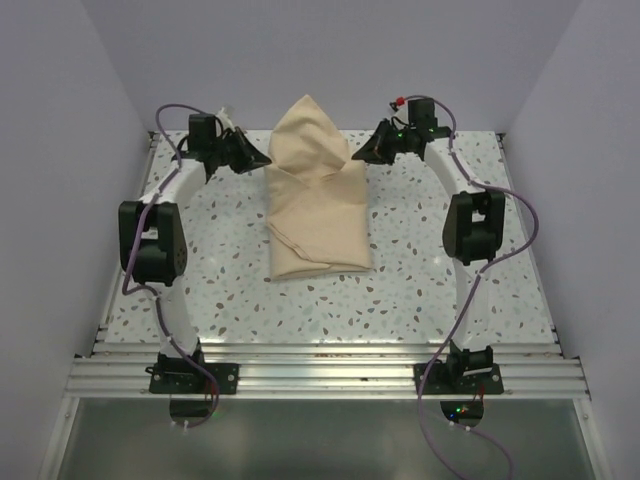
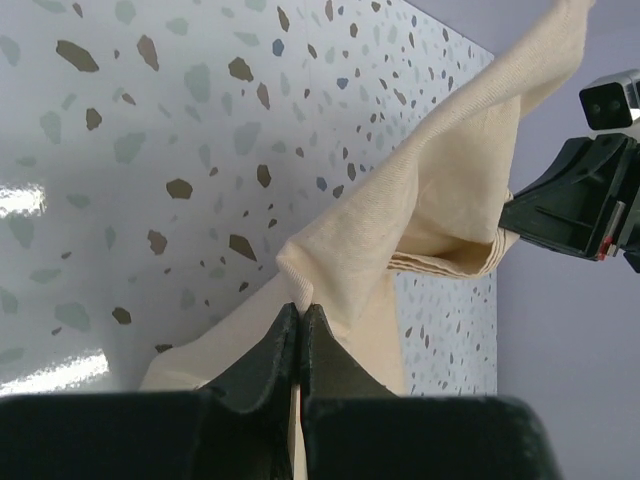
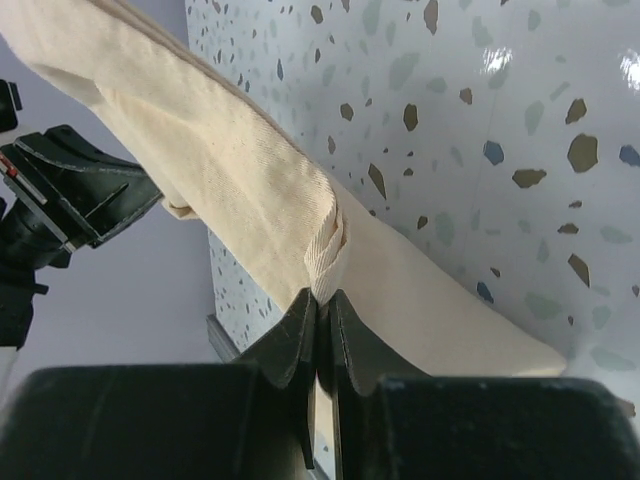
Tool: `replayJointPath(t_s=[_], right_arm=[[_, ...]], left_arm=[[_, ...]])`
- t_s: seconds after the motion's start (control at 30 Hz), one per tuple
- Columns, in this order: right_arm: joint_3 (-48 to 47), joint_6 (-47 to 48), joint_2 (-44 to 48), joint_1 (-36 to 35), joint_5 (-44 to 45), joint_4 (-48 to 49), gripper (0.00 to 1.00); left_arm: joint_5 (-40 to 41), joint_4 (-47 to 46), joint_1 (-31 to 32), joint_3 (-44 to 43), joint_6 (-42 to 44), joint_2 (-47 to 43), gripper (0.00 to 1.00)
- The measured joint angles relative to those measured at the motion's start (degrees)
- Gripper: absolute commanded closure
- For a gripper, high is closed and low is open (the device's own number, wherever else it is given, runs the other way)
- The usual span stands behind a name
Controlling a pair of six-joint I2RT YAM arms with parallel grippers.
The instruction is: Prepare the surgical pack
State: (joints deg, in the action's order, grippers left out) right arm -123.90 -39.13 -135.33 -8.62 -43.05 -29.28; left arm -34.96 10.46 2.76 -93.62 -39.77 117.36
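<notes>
The surgical pack, a tan-beige cloth wrap, lies folded in the middle of the speckled table, and its far flap is lifted into a peak near the back wall. My left gripper is shut on the flap's left edge. In the left wrist view the left gripper pinches a fold of the surgical pack. My right gripper is shut on the flap's right edge. The right wrist view shows the right gripper clamping a bunched edge of the surgical pack. Each wrist view catches the opposite gripper beyond the cloth.
The speckled table has a metal rail along its near edge. Pale walls close in at the left, right and back. Both arm bases stand on the rail.
</notes>
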Motion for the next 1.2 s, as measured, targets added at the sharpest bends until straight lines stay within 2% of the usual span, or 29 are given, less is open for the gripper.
replayJointPath(t_s=[0.3, 0.63, 0.93, 1.17, 1.2], right_arm=[[14.53, 5.01, 11.58, 0.02, 0.28, -5.35, 1.00], [28.02, 9.73, 18.62, 0.00, 1.60, -9.77, 1.00], [36.20, 12.48, 24.68, 0.00, 2.58, -11.54, 1.00], [42.27, 14.88, 25.97, -0.26, 3.04, -12.41, 0.92], [42.66, 15.37, 25.97, -0.35, 3.02, -12.90, 0.83]], left_arm=[[-0.83, 3.54, 0.00, 9.14, 3.48, -9.29, 1.00], [-0.83, 6.23, 0.00, 21.51, 7.06, -17.92, 1.00], [-0.61, 8.28, 0.04, 31.74, 9.64, -25.97, 1.00], [-0.85, 8.07, 0.44, 39.85, 10.45, -28.20, 0.99], [-0.85, 8.17, 0.48, 40.72, 10.49, -28.20, 0.96]])
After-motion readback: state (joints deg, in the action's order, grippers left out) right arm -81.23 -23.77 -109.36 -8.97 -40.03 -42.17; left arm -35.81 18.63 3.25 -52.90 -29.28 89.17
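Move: Both closed grippers already hold the wrap's far edge, one at each side. The folded pack's near edge, where the wrap is being taken, has its middle about 23 cm back, 13 cm right and 13 cm below the left hand; from the right hand it is some 25 cm back, 9 cm left and equally low. From the left hand, the slanting flap edge on the pack lies roughly 15 cm back, 7 cm right and 13 cm down. Back towards the robot, both arms together draw the pinched far edge of the wrap over the pack, nearly level at first, then sinking about 6 cm, for roughly 20 cm of travel. The right hand also edges outward to its right, keeping the edge spread between the grippers. Both wrists tip down some 15 degrees and the fingers keep their hold. ##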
